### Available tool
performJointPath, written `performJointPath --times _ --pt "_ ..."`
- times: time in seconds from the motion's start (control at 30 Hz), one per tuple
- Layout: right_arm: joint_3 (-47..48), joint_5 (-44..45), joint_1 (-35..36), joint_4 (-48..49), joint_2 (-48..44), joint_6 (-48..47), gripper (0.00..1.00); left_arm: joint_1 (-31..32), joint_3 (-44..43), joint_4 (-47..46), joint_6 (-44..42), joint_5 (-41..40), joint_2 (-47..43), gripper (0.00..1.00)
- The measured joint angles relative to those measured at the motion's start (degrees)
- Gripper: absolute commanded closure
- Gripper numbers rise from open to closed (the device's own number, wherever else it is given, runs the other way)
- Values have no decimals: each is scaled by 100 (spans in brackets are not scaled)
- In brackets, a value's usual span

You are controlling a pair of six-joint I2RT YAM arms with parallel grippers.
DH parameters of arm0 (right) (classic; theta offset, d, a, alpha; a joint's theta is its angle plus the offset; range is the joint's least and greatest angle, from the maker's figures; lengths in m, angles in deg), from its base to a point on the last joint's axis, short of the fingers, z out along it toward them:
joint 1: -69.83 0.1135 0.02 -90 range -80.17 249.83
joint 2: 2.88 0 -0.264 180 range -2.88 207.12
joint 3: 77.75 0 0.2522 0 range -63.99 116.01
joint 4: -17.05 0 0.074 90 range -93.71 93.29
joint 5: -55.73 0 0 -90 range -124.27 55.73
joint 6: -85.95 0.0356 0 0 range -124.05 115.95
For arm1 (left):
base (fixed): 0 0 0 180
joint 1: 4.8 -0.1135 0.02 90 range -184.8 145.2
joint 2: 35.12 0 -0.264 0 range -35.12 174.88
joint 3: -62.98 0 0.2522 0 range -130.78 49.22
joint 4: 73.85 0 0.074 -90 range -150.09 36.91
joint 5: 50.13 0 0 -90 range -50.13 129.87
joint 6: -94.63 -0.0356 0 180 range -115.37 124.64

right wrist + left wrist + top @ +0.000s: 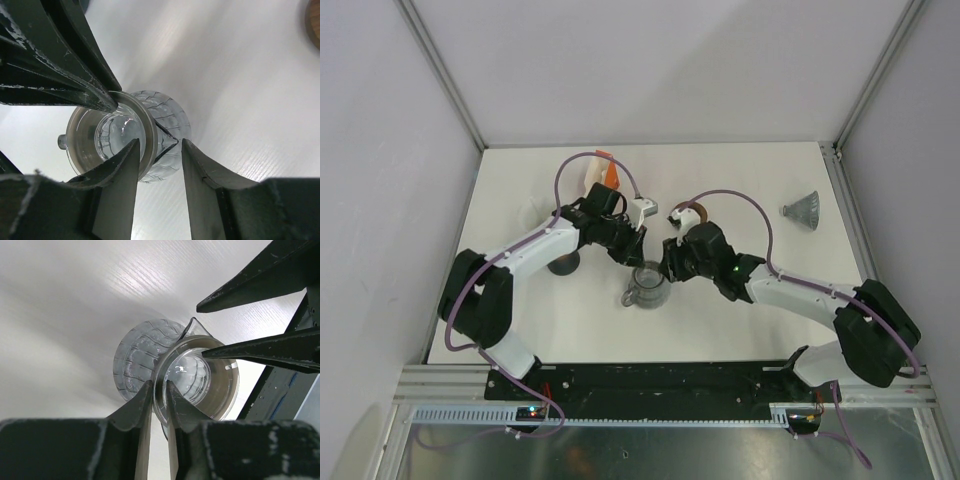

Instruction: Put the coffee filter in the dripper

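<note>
The dripper is a clear glass vessel with a ribbed body, standing mid-table between both arms. My left gripper is shut on the dripper's rim; one finger is inside the rim and one outside, as the left wrist view shows for the gripper. My right gripper is open and straddles the opposite side of the dripper without pinching it, per the right wrist view of the gripper. A grey cone, the coffee filter, lies on its side at the back right, away from both grippers.
A white and orange packet stands at the back behind the left arm. A brown ring-shaped item lies behind the right gripper. A dark round object sits under the left forearm. Walls close in the table on three sides.
</note>
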Motion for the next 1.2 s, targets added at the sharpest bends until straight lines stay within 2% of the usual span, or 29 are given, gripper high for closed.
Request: performJointPath --times 0.33,0.4,0.47,0.53,0.57,0.6,0.67,0.77,0.87,1.07,1.2 --pt "114 -63 -179 -378 -282 -162 55 4 -146 118 -2 -28 0 63" --pt "140 -83 -236 -433 -393 -173 51 4 -219 122 0 -28 -2 61" --pt "197 -96 -295 -479 -476 -203 44 4 -299 122 2 -33 -2 58" --pt "260 -111 -374 -492 -564 -229 31 4 -369 122 0 -57 -2 55" --pt "284 -120 -435 -494 -619 -260 16 4 -398 122 0 -66 -4 52" --pt "293 -116 -485 -494 -667 -256 8 4 -420 122 -2 -70 -4 49" --pt "302 -111 -645 -509 -791 -304 3 4 -463 122 2 -103 -17 41" --pt "313 -105 -935 -514 -946 -389 1 4 -520 140 -9 -175 -66 31" --pt "356 -120 -1259 -516 -1025 -514 1 4 -636 153 -13 -330 -160 26" --pt "385 -323 -1897 -181 -1036 -485 1 0 -957 149 -50 -684 -417 23" --pt "385 -909 -2479 374 -1021 -229 1 -26 -1163 151 -101 -929 -588 22"
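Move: The grey ring sits on the glass carafe's rim. Its middle is about 3 cm back and 2 cm right of the left gripper, and about 4 cm left of the right gripper, level with it forward and back; both sets of fingertips are about at rim height. The wooden ring lies on the table some 20 cm ahead of the right gripper, 7 cm to its right and 8 cm lower; from the left gripper it is about 17 cm ahead and 13 cm right. Open the left fingers off the far side of the grey ring, then lift the left gripper about 10 cm, drifting forward half as far and tipping it up some 20 degrees. Raise the right gripper clear of the rim, its fingers already parted and now opening fully, then swing it right and forward, still rising, towards the wooden ring, about 11 cm each in height and to the right and 10 cm forward. ##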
